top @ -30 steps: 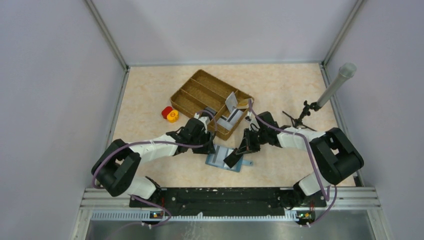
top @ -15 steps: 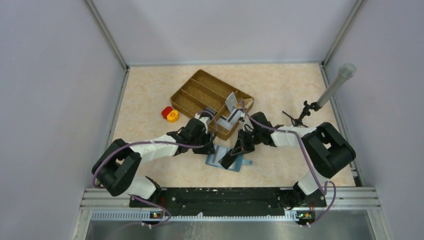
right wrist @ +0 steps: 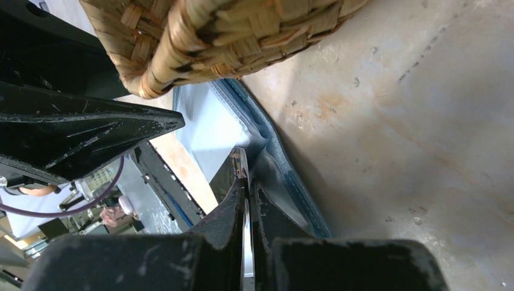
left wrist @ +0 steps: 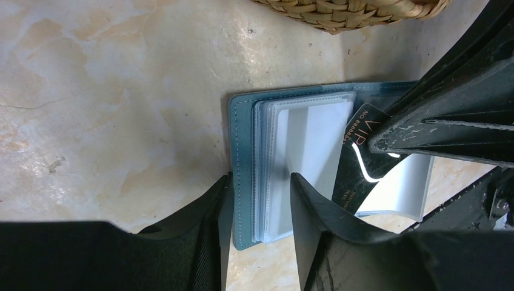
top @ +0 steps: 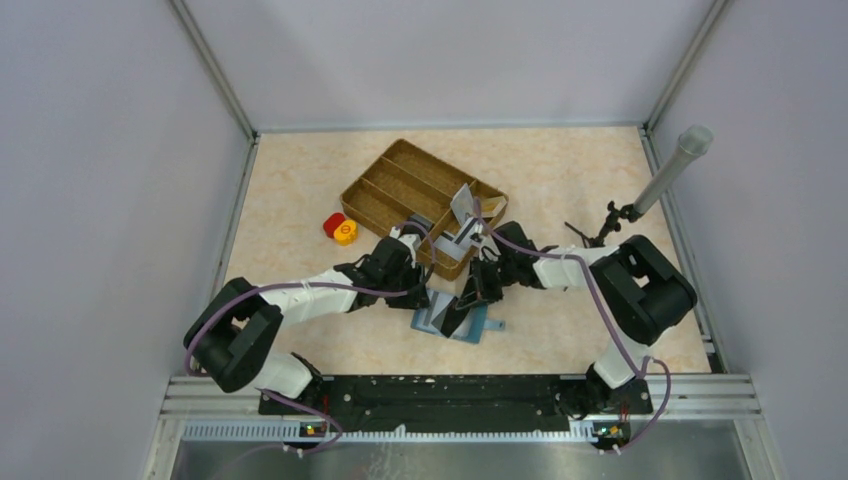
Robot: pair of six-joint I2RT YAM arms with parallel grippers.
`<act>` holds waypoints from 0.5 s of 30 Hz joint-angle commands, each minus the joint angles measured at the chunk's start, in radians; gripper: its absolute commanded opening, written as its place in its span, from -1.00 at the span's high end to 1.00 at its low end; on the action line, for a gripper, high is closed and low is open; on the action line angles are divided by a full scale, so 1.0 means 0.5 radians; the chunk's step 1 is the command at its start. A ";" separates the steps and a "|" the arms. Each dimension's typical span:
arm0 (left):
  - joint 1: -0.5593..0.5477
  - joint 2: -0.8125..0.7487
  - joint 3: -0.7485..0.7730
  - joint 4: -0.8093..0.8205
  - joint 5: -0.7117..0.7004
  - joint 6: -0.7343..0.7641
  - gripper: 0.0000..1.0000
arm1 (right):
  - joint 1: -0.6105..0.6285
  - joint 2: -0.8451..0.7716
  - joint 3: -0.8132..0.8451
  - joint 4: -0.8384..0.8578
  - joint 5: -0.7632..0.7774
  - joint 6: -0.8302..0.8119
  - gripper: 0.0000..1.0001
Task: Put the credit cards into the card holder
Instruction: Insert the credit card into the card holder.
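The teal-blue card holder (top: 480, 326) lies open on the table in front of the basket. In the left wrist view its cover (left wrist: 242, 121) and clear sleeves (left wrist: 309, 133) face up. My left gripper (left wrist: 261, 177) stands open astride its left edge, one finger beside the cover and the other on the sleeves. My right gripper (right wrist: 248, 188) is shut on a black credit card marked VIP (left wrist: 357, 157). The card's front edge (right wrist: 238, 171) is down among the sleeves of the holder (right wrist: 291, 176). Pale credit cards (top: 463, 203) stand in the basket.
A brown woven divided basket (top: 400, 180) sits just behind the holder, its corner close over both grippers (right wrist: 200, 42). Red and yellow round pieces (top: 340, 228) lie to its left. A small black stand with a grey tube (top: 665, 175) is at the right.
My right gripper has carried the black card left and down onto the open holder. The left arm has stayed put and its jaws have narrowed a little.
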 commanded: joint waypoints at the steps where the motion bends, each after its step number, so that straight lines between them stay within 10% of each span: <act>1: -0.021 0.045 0.016 -0.031 -0.001 0.009 0.14 | 0.026 0.103 0.043 -0.024 0.132 -0.034 1.00; 7: -0.023 0.025 0.013 -0.041 -0.010 0.006 0.16 | 0.026 0.155 0.098 -0.089 0.204 -0.031 0.92; 15: -0.025 -0.033 -0.025 -0.024 -0.034 -0.057 0.15 | 0.026 -0.033 0.067 -0.180 0.332 -0.020 0.25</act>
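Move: The right hand has the black card pinched by its far right end. The card holder it is being put into has its middle about 3 cm back, 3 cm left and 2 cm below. The holder's snap tab is some 5 cm back and 6 cm to the right of the hand, and the basket's near corner about 5 cm ahead and 3 cm left. From the left hand the card holder's middle lies roughly 3 cm back and 5 cm right. Creeping forward and a touch left, about 1 cm in all, the right hand sinks half a centimetre with the card over the holder's clear pages, then starts to rise again. With its wrist nearly still, its shut fingers part to about a third open and let the card out of their pinch. The left hand stays over the holder's left end, fingers still parted. ##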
